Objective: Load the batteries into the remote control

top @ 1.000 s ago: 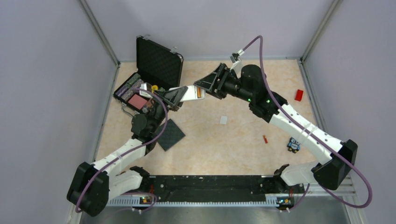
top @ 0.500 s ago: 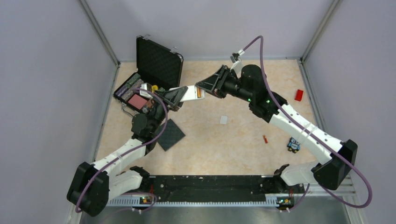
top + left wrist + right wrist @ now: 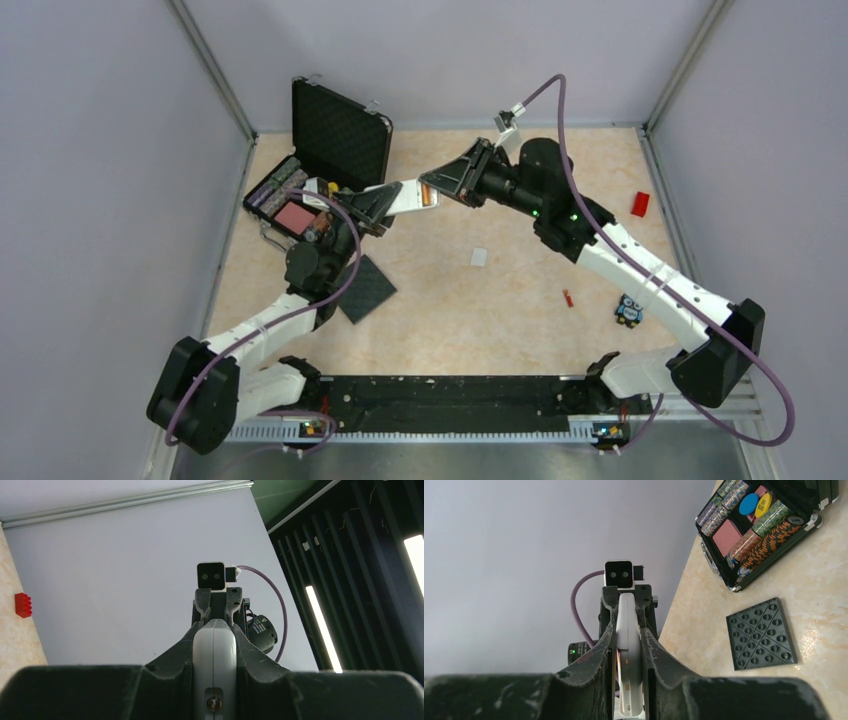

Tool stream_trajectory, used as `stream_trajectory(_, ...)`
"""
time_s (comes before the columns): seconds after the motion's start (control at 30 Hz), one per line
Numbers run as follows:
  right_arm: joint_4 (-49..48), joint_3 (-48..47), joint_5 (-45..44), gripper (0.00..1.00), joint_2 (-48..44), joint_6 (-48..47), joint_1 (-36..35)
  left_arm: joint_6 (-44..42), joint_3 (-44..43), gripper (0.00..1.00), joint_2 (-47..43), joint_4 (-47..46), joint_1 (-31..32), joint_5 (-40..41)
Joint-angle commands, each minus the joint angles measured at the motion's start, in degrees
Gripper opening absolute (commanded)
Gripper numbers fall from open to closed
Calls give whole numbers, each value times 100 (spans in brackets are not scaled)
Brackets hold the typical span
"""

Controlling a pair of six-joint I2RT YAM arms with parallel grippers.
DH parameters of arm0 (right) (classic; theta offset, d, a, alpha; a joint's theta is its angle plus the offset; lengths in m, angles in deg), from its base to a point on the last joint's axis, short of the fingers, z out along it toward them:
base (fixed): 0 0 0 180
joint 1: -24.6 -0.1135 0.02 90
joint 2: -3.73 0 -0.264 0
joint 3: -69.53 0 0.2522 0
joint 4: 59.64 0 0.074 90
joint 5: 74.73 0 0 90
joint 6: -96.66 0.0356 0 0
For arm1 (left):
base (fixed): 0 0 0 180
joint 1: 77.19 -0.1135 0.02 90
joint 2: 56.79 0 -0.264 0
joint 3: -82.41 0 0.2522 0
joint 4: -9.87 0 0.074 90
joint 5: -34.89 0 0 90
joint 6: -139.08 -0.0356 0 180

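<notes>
The remote control (image 3: 406,199), white, hangs in mid-air between both arms. My left gripper (image 3: 383,206) is shut on its left end; in the left wrist view the remote control (image 3: 214,665) fills the gap between the fingers of the left gripper (image 3: 214,630). My right gripper (image 3: 441,186) is shut on the other end, and an orange battery (image 3: 427,197) shows there in the remote. In the right wrist view the remote control (image 3: 628,645) stands edge-on inside the right gripper (image 3: 627,630). Another small orange-red battery (image 3: 567,297) lies on the table.
An open black case (image 3: 322,165) with chips stands at the back left, with a black studded pad (image 3: 364,288) in front of it. A small white piece (image 3: 479,257) lies mid-table. A red block (image 3: 640,204) and a small blue object (image 3: 628,311) lie to the right.
The right gripper's jaws have closed in on the remote's end. Both arms have barely shifted, and the left grip is unchanged.
</notes>
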State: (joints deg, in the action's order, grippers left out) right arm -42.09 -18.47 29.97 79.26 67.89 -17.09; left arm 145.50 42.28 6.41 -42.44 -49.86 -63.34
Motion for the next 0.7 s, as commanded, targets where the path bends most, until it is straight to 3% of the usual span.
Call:
stream_trajectory(0.0, 264, 17, 140, 10, -50, -292, 21, 93, -364, 0, 1, -616, -15, 172)
stream_trajectory(0.07, 450, -24, 16, 14, -63, -439, 21, 87, -369, 0, -6, -579, -15, 170)
stream_trajectory(0.27, 705, -330, -108, 50, -25, -481, 48, -405, -332, 0, -219, -171, -10, -35)
stream_trajectory(0.43, 301, -361, 538, 62, 111, -170, 169, -1027, -157, 0, -661, 648, -11, -130)
stream_trajectory(0.67, -314, -90, 1031, 71, -5, -174, 176, -1194, -5, 0, -853, 817, -12, -148)
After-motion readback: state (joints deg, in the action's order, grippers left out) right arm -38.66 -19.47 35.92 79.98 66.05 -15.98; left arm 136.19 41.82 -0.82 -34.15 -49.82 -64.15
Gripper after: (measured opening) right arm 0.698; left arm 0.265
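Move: The right fingers are shut on the battery end of the remote control, its bay only about 1 cm back from their grip point and otherwise level with it. The left hand grips the remote farther along, with that bay some 4 cm to its right and about 1 cm higher. From the right hand, the white battery cover lies roughly 11 cm right, 3 cm ahead and 37 cm below; the dark studded plate lies about 12 cm left, 2 cm back, equally low. Downward by about 2 cm, the right hand slides off the remote's battery end as its fingers spread wide and let go, then eases back about 1 cm and partly up again. The left hand keeps its grip and, late on, draws the remote back some 1.5 cm and slightly up, tilting it by about 10 degrees. ##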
